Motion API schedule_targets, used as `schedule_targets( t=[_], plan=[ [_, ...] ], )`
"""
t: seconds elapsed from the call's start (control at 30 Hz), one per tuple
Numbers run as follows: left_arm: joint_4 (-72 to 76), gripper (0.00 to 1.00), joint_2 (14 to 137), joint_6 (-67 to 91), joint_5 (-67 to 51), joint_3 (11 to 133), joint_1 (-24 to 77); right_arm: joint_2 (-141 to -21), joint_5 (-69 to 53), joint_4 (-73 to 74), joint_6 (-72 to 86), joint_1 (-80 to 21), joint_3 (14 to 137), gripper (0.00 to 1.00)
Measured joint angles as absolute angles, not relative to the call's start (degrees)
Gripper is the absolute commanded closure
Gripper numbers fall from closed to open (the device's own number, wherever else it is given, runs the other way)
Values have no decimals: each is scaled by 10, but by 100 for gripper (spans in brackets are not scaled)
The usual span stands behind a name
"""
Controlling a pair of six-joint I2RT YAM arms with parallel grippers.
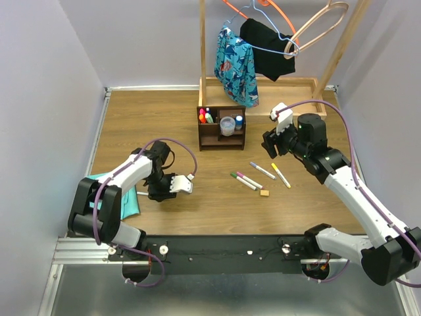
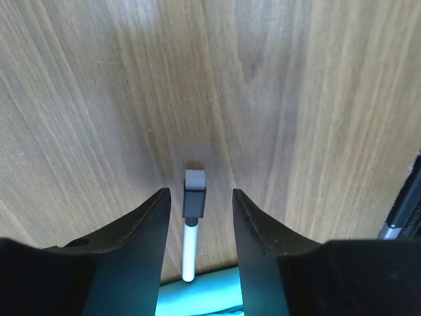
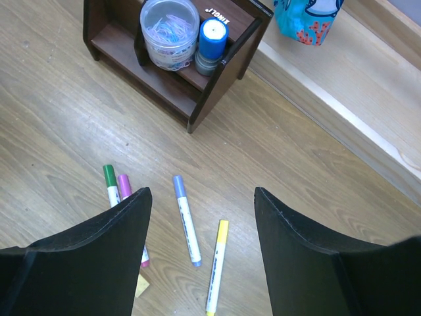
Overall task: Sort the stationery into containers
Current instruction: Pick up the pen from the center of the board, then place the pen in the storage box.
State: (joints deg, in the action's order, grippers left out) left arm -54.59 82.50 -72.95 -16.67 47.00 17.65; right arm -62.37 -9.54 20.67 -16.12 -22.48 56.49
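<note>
A thin white marker (image 2: 190,250) with a black section and a pale end lies on the table between my left gripper's (image 2: 200,192) fingers, which are apart and do not touch it. Its near end rests on the teal cloth (image 2: 197,297). My left gripper (image 1: 172,185) hangs low at the table's left. My right gripper (image 3: 202,191) is open and empty, high above the green (image 3: 110,184), pink (image 3: 124,186), blue (image 3: 186,218) and yellow (image 3: 217,263) markers and a tan eraser (image 3: 141,286). The dark brown organizer (image 1: 222,139) holds highlighters (image 1: 206,116) and a clear tub (image 1: 227,125).
A clothes rack stands at the back with a long light wooden tray (image 1: 299,84), a patterned teal garment (image 1: 235,62), a black garment (image 1: 266,46) and hangers. The folded teal cloth (image 1: 128,197) lies by the left arm. Grey walls close in both sides.
</note>
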Motion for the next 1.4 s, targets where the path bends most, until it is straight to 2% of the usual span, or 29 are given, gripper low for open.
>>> schedule_targets(
  t=[0.27, 0.33, 0.37, 0.47, 0.57, 0.7, 0.8, 1.0, 1.1, 1.17, 1.27, 1.33, 1.4],
  plan=[
    [-519, 51, 852, -732, -139, 469, 176, -626, -95, 206, -161, -225, 561, 29],
    [-514, 57, 852, -733, -135, 466, 176, -626, -95, 206, -161, -225, 559, 29],
    [-510, 66, 850, -734, -132, 464, 177, -626, -95, 206, -161, -225, 559, 29],
    [-495, 83, 841, -742, -126, 453, 177, -627, -95, 206, -161, -225, 558, 29],
    [-491, 91, 834, -744, -125, 448, 177, -627, -95, 206, -161, -225, 557, 29],
    [-520, 92, 833, -745, -143, 457, 178, -627, -95, 206, -162, -225, 556, 29],
    [-586, 93, 832, -737, -185, 505, 199, -629, -95, 206, -163, -225, 556, 29],
    [-612, 92, 888, -622, -346, 813, 239, -643, -94, 206, -164, -225, 556, 29],
    [-536, 92, 916, -519, -420, 908, 240, -654, -90, 206, -165, -225, 559, 29],
    [-458, 92, 918, -446, -452, 918, 240, -658, -88, 206, -166, -225, 561, 29],
    [-261, 93, 914, -303, -482, 874, 240, -668, -85, 207, -166, -225, 572, 29],
    [-60, 93, 916, -184, -485, 799, 240, -675, -84, 207, -166, -225, 580, 29],
    [52, 93, 938, -104, -482, 773, 240, -680, -84, 207, -166, -225, 586, 29]
  ],
)
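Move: The pen lies crosswise almost under the left hand's open fingers, its middle about 3 cm to the left, 1 cm ahead and 2 cm below, with its black end nearly between the tips. The teal cloth's middle is some 18 cm to the left, level with the hand; the dark container stands about 25 cm ahead and 26 cm to the right. From the right hand the pen is about 51 cm left, 12 cm back and 22 cm down. The left hand pinches the pen's black end, sweeping up about 25 cm, right and forward towards the container. ##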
